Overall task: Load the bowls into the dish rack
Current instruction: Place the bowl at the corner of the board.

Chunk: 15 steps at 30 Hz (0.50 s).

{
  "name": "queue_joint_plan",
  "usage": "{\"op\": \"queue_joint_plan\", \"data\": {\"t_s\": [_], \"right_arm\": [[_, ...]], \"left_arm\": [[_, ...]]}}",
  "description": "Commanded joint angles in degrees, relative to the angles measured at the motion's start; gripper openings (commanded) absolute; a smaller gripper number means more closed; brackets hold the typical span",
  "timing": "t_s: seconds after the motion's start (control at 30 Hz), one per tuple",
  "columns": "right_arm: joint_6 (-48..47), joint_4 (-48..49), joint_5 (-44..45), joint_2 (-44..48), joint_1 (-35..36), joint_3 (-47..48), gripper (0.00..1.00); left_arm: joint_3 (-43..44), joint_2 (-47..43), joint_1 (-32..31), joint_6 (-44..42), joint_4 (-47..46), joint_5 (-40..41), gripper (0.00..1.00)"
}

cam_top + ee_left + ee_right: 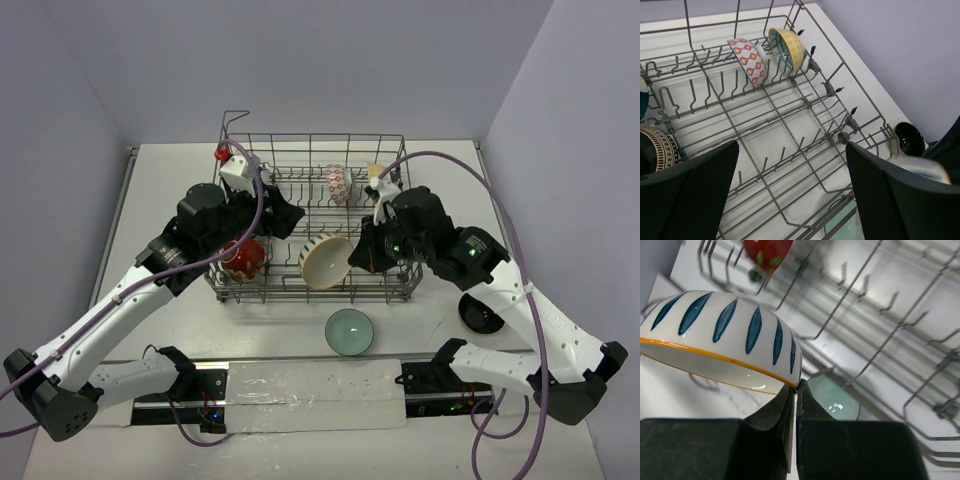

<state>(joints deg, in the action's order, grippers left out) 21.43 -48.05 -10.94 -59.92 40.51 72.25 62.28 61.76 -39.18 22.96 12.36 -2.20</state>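
Note:
The grey wire dish rack (312, 291) stands mid-table. My right gripper (356, 256) is shut on the rim of a white bowl with blue stripes (325, 260), held tilted at the rack's front; in the right wrist view its jaws (796, 388) pinch that bowl's orange-edged rim (720, 335). My left gripper (284, 216) hovers open over the rack floor (805, 107), with nothing between the fingers (790, 150). A red bowl (244, 258) sits front left in the rack. A red-patterned bowl (749, 60) and a yellow checked bowl (788, 47) stand on edge at the back.
A pale green bowl (350, 332) lies on the table in front of the rack, and a black bowl (482, 316) sits to its right under my right arm. A black patterned bowl (657, 148) shows at the left edge of the left wrist view. Purple cables arc over both arms.

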Motion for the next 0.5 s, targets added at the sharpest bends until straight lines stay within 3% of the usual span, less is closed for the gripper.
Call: {"op": "queue_joint_plan", "data": {"t_s": [0.0, 0.47], "right_arm": [[1.33, 0.6, -4.52, 1.65, 4.21, -1.67, 0.0], [3.18, -3.19, -2.69, -5.99, 23.73, -5.54, 0.0]], "left_arm": [[1.53, -2.95, 0.16, -1.16, 0.91, 1.93, 0.93], [-1.9, -9.46, 0.24, -1.08, 3.81, 7.47, 0.93]]}}
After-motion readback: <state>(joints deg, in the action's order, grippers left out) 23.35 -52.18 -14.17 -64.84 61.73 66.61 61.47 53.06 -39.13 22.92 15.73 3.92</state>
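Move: The right hand already holds the white bowl with blue stripes. The wrapped board it heads for has its middle about 18 cm back, 8 cm left and 28 cm below. The green bowl stands roughly 3 cm back, neither left nor right, some 24 cm below; the red bowl about 13 cm ahead, 26 cm left and 20 cm lower. From the left hand the board's middle is about 28 cm back, 6 cm right and 32 cm down. Keeping its pinch on the rim of the striped bowl, the right hand draws back about 11 cm from over the near side of the rack towards the wrapped board, sinking some 7 cm and drifting left, while the wrist swings about 20 degrees counter-clockwise and tips further down. The empty left hand stays open and shifts about 4 cm left and 3 cm up. ##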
